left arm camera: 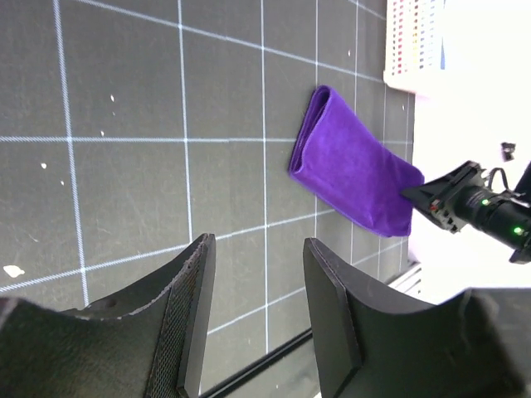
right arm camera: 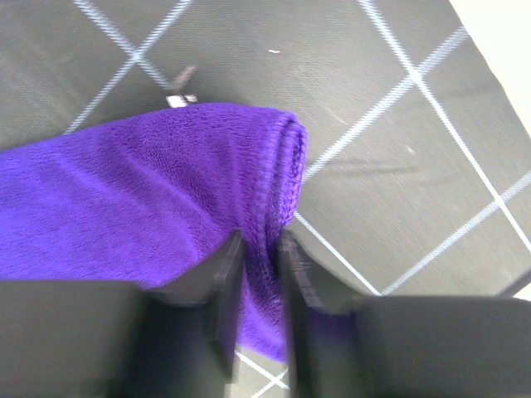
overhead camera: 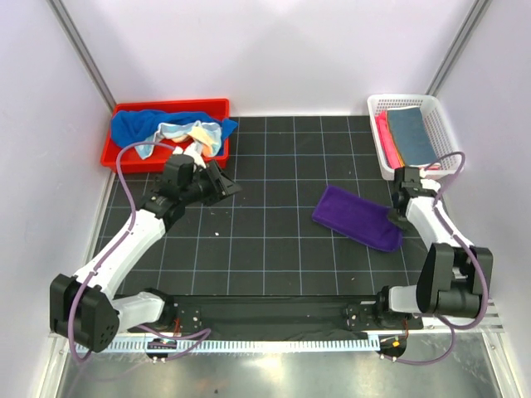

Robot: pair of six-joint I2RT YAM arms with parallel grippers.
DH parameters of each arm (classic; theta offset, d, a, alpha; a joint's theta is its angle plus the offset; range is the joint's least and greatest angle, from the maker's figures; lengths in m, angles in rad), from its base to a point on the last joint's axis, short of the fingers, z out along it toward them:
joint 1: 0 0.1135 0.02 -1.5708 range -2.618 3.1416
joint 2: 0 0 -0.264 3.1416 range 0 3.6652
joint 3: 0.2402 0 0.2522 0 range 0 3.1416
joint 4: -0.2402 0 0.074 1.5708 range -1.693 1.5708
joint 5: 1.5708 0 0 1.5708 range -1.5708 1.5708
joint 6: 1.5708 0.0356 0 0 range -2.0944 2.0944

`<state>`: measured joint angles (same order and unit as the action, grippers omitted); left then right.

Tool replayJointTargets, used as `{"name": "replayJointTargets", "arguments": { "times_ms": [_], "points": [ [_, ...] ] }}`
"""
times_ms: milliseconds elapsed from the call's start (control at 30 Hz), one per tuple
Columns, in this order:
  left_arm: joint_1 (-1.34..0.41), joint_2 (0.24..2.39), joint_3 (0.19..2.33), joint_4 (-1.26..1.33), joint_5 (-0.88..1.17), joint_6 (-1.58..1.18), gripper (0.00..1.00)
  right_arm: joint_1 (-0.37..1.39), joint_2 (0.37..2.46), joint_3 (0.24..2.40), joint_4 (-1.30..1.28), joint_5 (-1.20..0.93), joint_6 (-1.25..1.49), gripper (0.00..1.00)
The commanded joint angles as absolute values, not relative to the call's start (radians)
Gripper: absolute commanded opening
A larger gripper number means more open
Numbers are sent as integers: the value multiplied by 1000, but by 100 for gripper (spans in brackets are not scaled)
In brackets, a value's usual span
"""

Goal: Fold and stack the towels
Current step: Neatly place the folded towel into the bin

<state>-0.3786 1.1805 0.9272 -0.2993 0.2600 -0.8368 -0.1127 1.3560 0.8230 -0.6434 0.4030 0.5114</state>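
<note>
A folded purple towel [overhead camera: 357, 217] lies on the black grid mat right of centre, also in the left wrist view [left arm camera: 353, 170]. My right gripper [overhead camera: 397, 219] sits at its right end, and its jaws [right arm camera: 259, 240] pinch the thick folded edge of that towel [right arm camera: 149, 191]. Near the red bin, my left gripper [overhead camera: 222, 184] hovers over bare mat, open and holding nothing [left arm camera: 257, 249]. A bright blue towel [overhead camera: 137, 124] and a pale multicolour towel [overhead camera: 187, 133] lie crumpled in the bin. A slate blue towel [overhead camera: 411, 133] tops a folded stack in the white basket.
The red bin [overhead camera: 170, 105] stands at the back left, the white mesh basket [overhead camera: 379, 153] at the back right. Pink and orange towel edges show along the basket's left side. White walls enclose the mat on three sides.
</note>
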Motion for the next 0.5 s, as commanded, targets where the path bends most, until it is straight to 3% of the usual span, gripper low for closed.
{"name": "replayJointTargets", "arguments": {
  "times_ms": [0,100,167,333,467],
  "points": [
    [-379,1166,937,-321,331,-827,50,-141,1322,851,-733,420,554,34],
    [-379,1167,945,-331,365,-808,51,-152,1296,893,-796,469,564,67],
    [-379,1151,940,-344,385,-801,51,-152,1235,920,-813,486,574,77],
    [-379,1114,962,-386,390,-758,53,-50,1155,1000,-830,403,665,76],
    [-377,1114,997,-426,387,-732,55,286,1338,1121,-845,543,828,76]
  ]
}}
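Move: The right hand is at the purple towel's right-hand end, its fingers around the edge and some 4 cm above the rest. The towel's middle lies about 6 cm ahead, 11 cm to its left and 4 cm down. The white bin stands roughly 32 cm ahead and 9 cm to this hand's right, at about hand height. From the left hand the towel's middle is some 35 cm to the right, 2 cm ahead and 19 cm below. The right fingers, already parting, spread wide and let go of the towel's right-hand end while the hand eases about 2 cm back. It then climbs to some 9 cm above its start, swinging left and somewhat forward over the towel, the fingertips tilting forward around 15 degrees. The empty left hand draws back some 3 cm, turning slightly clockwise. ##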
